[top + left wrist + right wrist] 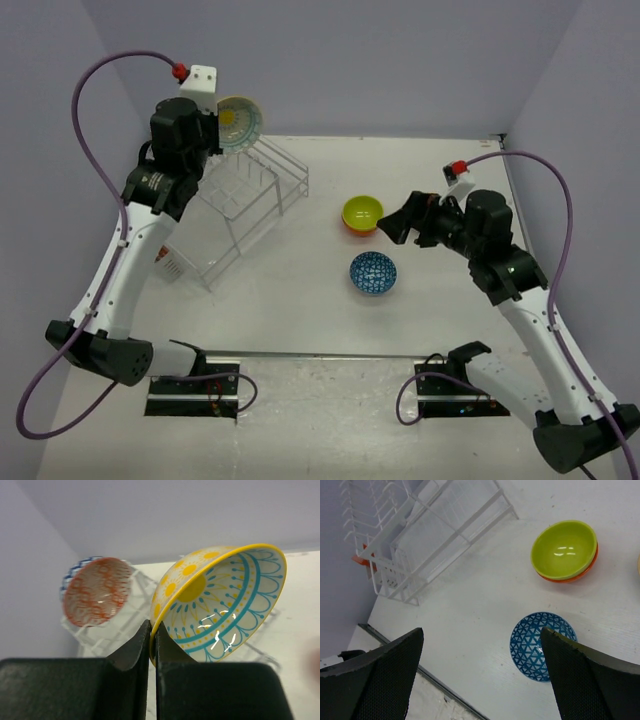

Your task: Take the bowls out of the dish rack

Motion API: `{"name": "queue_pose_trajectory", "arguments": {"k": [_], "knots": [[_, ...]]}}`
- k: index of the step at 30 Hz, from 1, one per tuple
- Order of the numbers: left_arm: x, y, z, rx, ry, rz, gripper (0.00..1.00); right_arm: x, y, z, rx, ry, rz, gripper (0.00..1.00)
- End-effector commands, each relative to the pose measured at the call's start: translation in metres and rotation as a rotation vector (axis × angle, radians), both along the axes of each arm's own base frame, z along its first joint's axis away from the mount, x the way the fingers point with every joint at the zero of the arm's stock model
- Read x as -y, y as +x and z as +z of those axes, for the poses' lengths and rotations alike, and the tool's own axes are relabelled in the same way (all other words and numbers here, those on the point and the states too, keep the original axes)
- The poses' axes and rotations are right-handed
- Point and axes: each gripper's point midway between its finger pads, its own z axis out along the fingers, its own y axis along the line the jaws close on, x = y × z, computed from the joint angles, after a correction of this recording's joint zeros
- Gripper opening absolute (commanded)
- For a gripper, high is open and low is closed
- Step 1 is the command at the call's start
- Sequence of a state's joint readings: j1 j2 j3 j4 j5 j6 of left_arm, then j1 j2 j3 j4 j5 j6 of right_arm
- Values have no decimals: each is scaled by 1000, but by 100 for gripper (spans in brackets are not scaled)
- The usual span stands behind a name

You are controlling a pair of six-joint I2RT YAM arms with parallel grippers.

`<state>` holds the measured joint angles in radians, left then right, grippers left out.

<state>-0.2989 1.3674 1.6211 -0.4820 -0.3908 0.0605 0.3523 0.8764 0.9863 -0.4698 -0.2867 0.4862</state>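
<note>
My left gripper is shut on the rim of the white bowl with yellow rim and yellow centre, holding it tilted in the air over the back left of the dish rack. A red-patterned bowl stands on edge in the rack, with a blue-patterned edge behind it. On the table the lime-green bowl sits nested in the orange-red bowl, and a blue-patterned bowl lies just in front. My right gripper hovers open beside these bowls, holding nothing.
Purple-grey walls close in the table at the back and both sides. A metal strip runs along the near edge between the two arm bases. Purple cables loop off both arms.
</note>
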Motion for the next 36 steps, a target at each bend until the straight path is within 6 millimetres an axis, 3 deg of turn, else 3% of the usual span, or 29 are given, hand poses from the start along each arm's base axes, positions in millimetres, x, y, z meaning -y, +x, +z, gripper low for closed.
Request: {"name": "queue_pose_trajectory", "arguments": {"k": [1, 2, 3, 5, 6, 7, 8, 11, 14, 15, 19, 26, 30, 31, 33, 35, 36], "knots": [[73, -30, 29, 40, -277, -274, 0, -6, 8, 65, 122, 109, -32, 99], [85, -33, 26, 27, -291, -295, 0, -5, 9, 69, 127, 90, -53, 99], [99, -37, 21, 8, -312, -324, 0, -16, 9, 84, 143, 83, -29, 99], [138, -49, 12, -32, -332, -412, 0, -20, 11, 85, 133, -3, -33, 99], [152, -50, 5, -57, -344, -432, 0, -20, 14, 108, 174, -19, -66, 99], [169, -56, 2, -73, -351, -469, 0, -26, 24, 101, 147, -63, -62, 99], [178, -58, -2, -84, -361, -490, 0, -24, 25, 111, 149, -81, -79, 99], [202, -63, -18, -142, -405, -551, 0, -16, 47, 104, 136, -183, -176, 98], [225, -69, -30, -180, -446, -620, 0, -17, 62, 89, 125, -261, -201, 88], [231, -71, -35, -196, -458, -635, 0, -13, 67, 86, 126, -292, -236, 77], [241, -75, -39, -213, -479, -669, 0, -11, 77, 63, 98, -370, -261, 60], [242, -70, -38, -207, -477, -660, 0, -31, 74, 55, 109, -367, -203, 59], [247, -73, -31, -203, -500, -688, 0, -42, 81, 44, 105, -386, -171, 52], [249, -74, -30, -203, -505, -697, 0, -45, 84, 42, 109, -381, -166, 45], [249, -74, -30, -204, -516, -698, 0, -51, 87, 34, 94, -384, -148, 21], [250, -75, -28, -201, -522, -703, 0, -54, 91, 31, 94, -377, -151, 4], [250, -76, -28, -201, -524, -702, 0, -54, 92, 31, 92, -373, -159, 1]]}}
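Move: Held by the left gripper above the rack, the yellow-rimmed bowl is to go to the right gripper, about 16 cm back, 40 cm right and 11 cm below the left hand. The rack sits 6 cm ahead, 4 cm left, 30 cm below. From the right hand, the yellow-rimmed bowl is some 19 cm ahead, 35 cm left, 12 cm up; the green bowl 21 cm ahead, 5 cm left; the blue bowl 4 cm ahead, 2 cm left, both about 25 cm down. Sweeping about 24 cm right and some 8 cm back, then dipping 8 cm, the left hand keeps its pinch and brings the bowl from above the rack to the right hand, turning clockwise. The open right hand rises about 13 cm, then comes down 9 cm while working forward and slightly left, rolls left side down, and closes to pinch the bowl's free rim, one finger inside. ##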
